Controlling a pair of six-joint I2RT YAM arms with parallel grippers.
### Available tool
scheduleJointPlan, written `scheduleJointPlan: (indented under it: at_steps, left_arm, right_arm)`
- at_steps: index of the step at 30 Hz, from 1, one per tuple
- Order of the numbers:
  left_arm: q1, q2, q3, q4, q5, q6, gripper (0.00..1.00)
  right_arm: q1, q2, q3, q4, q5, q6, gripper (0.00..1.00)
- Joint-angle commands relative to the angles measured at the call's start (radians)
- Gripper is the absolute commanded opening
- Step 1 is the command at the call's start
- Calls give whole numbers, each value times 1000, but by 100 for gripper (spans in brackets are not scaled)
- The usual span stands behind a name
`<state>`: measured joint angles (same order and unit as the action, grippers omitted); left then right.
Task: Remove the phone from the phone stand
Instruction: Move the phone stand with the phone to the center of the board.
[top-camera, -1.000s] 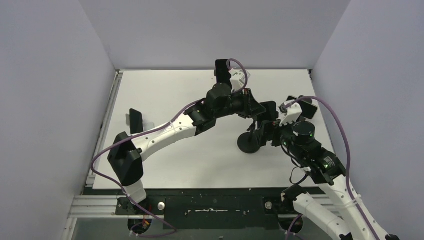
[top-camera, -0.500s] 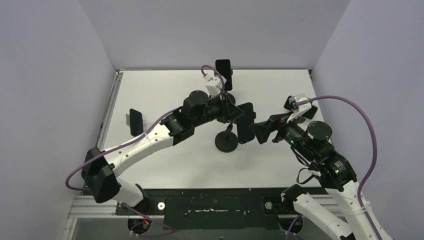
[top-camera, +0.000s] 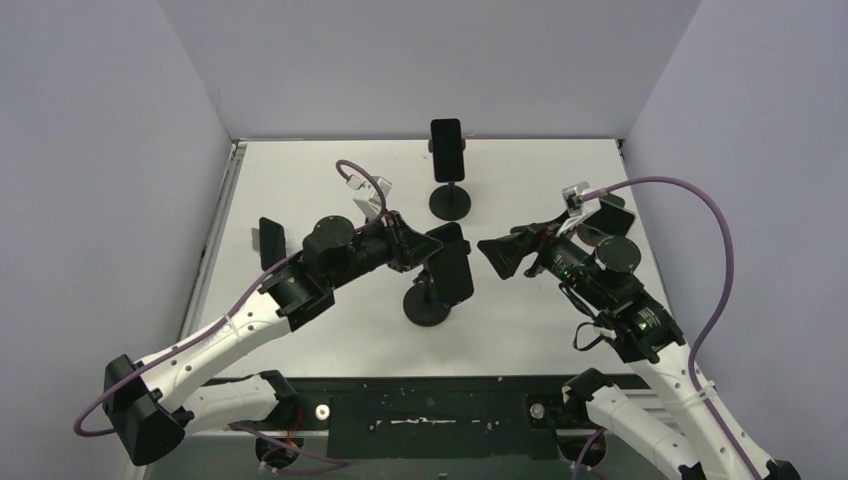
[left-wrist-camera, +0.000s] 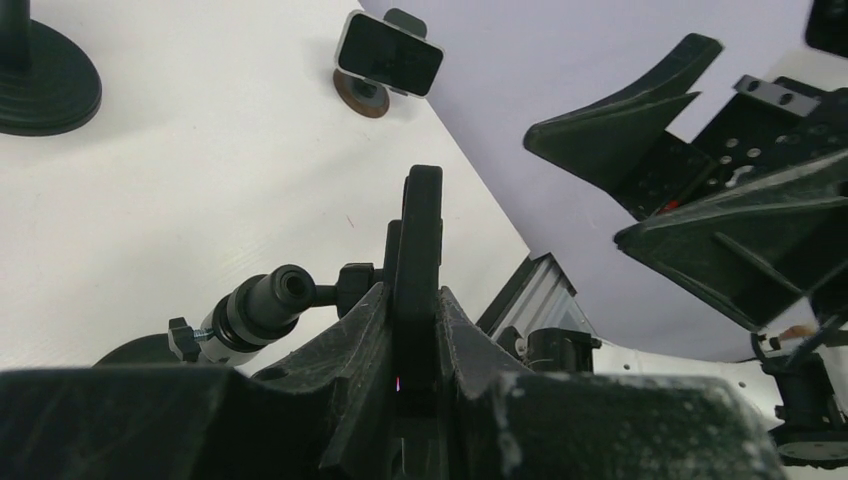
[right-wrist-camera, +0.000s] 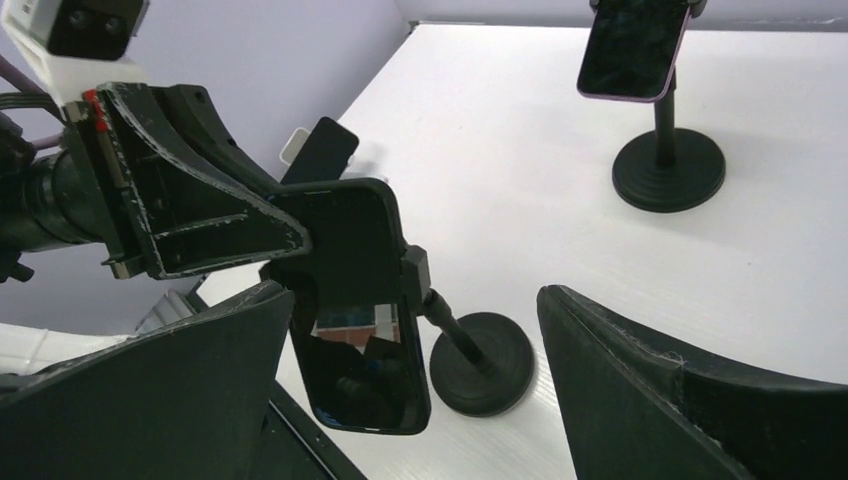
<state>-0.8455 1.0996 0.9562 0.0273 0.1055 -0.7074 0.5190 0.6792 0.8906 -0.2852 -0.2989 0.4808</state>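
Observation:
A black phone (top-camera: 452, 272) is still clamped in its black phone stand (top-camera: 427, 306), whose round base (right-wrist-camera: 482, 375) appears to rest on the white table near the front middle. My left gripper (top-camera: 435, 256) is shut on the phone's upper edge. In the left wrist view the phone (left-wrist-camera: 420, 230) shows edge-on between the fingers, with the stand's neck (left-wrist-camera: 270, 305) to the left. My right gripper (top-camera: 492, 252) stands open just right of the phone, apart from it. Its view shows the dark screen (right-wrist-camera: 360, 330) in front of the wide jaws.
A second phone on a stand (top-camera: 447, 150), base (top-camera: 450, 203), stands at the back middle. A small holder with a phone (top-camera: 270, 243) sits at the left edge and another (top-camera: 610, 215) at the right. Grey walls close three sides of the table (top-camera: 320, 180).
My left gripper has pulled the phone and its stand left and toward the near edge. The right gripper has drawn back off the phone and now stands apart to its right.

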Motion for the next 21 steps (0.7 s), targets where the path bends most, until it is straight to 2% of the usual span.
scheduleJointPlan:
  at_steps: [1,8,21]
  left_arm:
    - [34,-88,-54,159,16,-48,0]
    - [51,-114,-134,235,67,-106,0]
    - [50,-73,-219,320,116,-297,0]
  right_arm:
    - [7,12,-26,78,-58,11,100]
    - [7,18,-85,63,-58,-3,100]
    - [6,-18,-122,33,-229,-36,100]
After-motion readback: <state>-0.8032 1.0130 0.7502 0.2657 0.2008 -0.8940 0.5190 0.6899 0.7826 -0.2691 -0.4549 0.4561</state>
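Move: The phone, still clamped in its stand and pinched by the left fingers, has its middle about 3 cm to the right of the left hand, 1 cm ahead and 4 cm below. From the open right hand, the phone lies roughly 9 cm left, 2 cm ahead and 5 cm lower. The stand's round base is some 12 cm left, 9 cm ahead and 22 cm down; the rear phone stand stands about 33 cm ahead, 5 cm left and 12 cm below. The left fingers keep their pinch on the phone's upper edge while that hand eases back about 1.5 cm and tips its fingertips up some 10 degrees. The right hand, fingers staying wide open, first sinks about 4.5 cm to bring them nearer the phone's height, then edges back and left towards it, turning slightly counter-clockwise; no grip on the phone yet. ##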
